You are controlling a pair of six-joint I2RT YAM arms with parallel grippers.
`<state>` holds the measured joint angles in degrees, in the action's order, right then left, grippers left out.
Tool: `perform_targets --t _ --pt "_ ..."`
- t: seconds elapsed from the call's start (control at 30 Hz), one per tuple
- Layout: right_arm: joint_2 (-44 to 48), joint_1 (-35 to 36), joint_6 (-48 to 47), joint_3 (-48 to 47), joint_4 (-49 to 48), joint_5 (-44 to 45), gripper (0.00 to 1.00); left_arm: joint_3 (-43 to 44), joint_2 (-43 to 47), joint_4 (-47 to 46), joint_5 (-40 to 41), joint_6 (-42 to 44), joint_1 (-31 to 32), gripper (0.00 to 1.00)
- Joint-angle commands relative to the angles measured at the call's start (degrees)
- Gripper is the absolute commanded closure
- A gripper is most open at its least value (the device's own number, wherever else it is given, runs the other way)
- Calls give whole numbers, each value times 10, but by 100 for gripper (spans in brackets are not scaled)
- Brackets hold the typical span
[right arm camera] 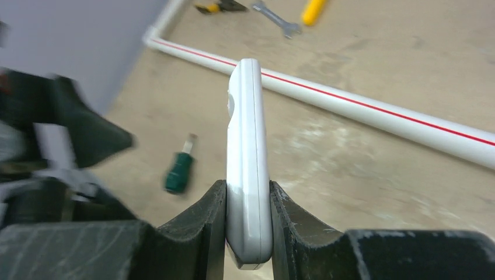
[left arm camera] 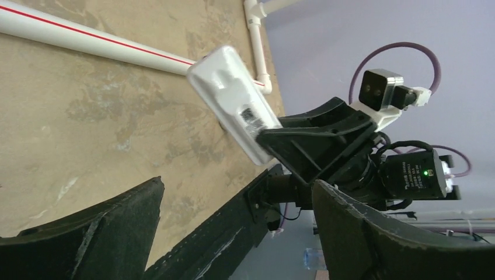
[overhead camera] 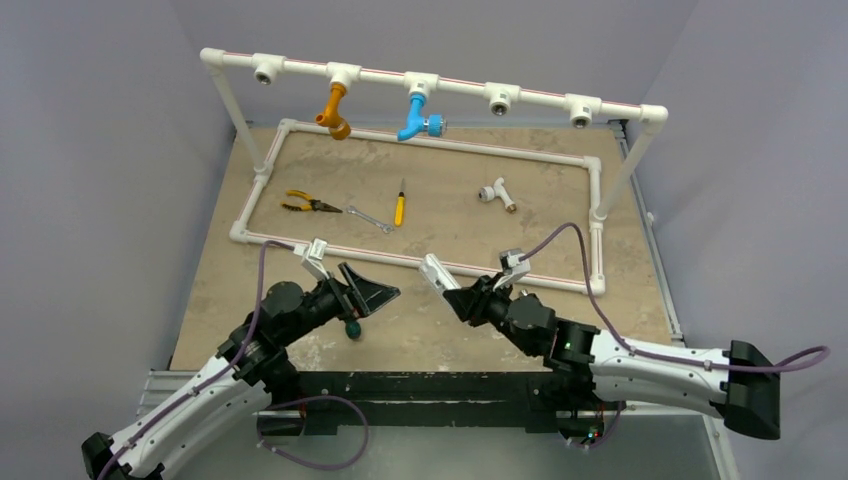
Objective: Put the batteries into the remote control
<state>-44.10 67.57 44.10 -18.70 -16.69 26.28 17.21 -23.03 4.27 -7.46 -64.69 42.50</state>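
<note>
My right gripper (overhead camera: pixel 462 298) is shut on the remote control (overhead camera: pixel 436 272), a white oblong handset held edge-on above the table near its front. In the right wrist view the remote control (right arm camera: pixel 248 163) stands upright between the two dark fingers of the right gripper (right arm camera: pixel 248 188), which clamp its lower end. In the left wrist view the remote control (left arm camera: pixel 233 102) shows its white back with a small dark label. My left gripper (overhead camera: pixel 375 290) hangs just left of it, open, with nothing between its fingers (left arm camera: pixel 117 233). The batteries are out of view.
A small green-handled screwdriver (overhead camera: pixel 352 327) lies under the left gripper. Inside the white pipe frame (overhead camera: pixel 520 275) lie yellow-handled pliers (overhead camera: pixel 305 204), a wrench (overhead camera: pixel 368 218), a yellow screwdriver (overhead camera: pixel 400 205) and a white tee fitting (overhead camera: pixel 497 193). Orange (overhead camera: pixel 335 110) and blue (overhead camera: pixel 415 115) taps hang from the rear rail.
</note>
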Motion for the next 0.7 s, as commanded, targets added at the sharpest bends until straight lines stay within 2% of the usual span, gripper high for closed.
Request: perform_targets --t 0.0,0.23,0.4,0.67 --pt "-62 19 -114 -39 126 95 100 60 6 138 31 86 1 5" --pt "-176 120 -191 -94 146 199 100 65 6 144 28 92 1 5" --pt "-238 169 -219 -98 130 252 100 61 6 144 27 90 1 5" --pt "-392 237 -239 -159 154 325 98 53 -8 125 17 85 1 5"
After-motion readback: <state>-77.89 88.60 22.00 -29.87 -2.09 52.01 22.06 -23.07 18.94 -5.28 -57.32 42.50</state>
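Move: The right hand still pinches one end of the remote control, some 17 cm above the bare table. The open spot it is bringing it down to lies about 1 cm ahead and 4 cm left of this hand. The near frame pipe runs roughly 14 cm straight ahead, the metal tap about 6 cm ahead and 14 cm right, and the green screwdriver level with the hand, 21 cm left. From the left hand the spot is about 2 cm ahead, 9 cm right and 18 cm down. Keeping its grip on the remote control, the right hand sinks fast towards the bare table on the near side of the frame pipe, about 12 cm in all, first easing slightly right and then drawing back some 3 cm, while it rolls its left side down by about 55 degrees and dips the fingertips from nearly level to clearly downward. The left hand, empty and still wide open, backs off about 2 cm to its left and settles roughly as far down, with a small roll that raises its left side. ##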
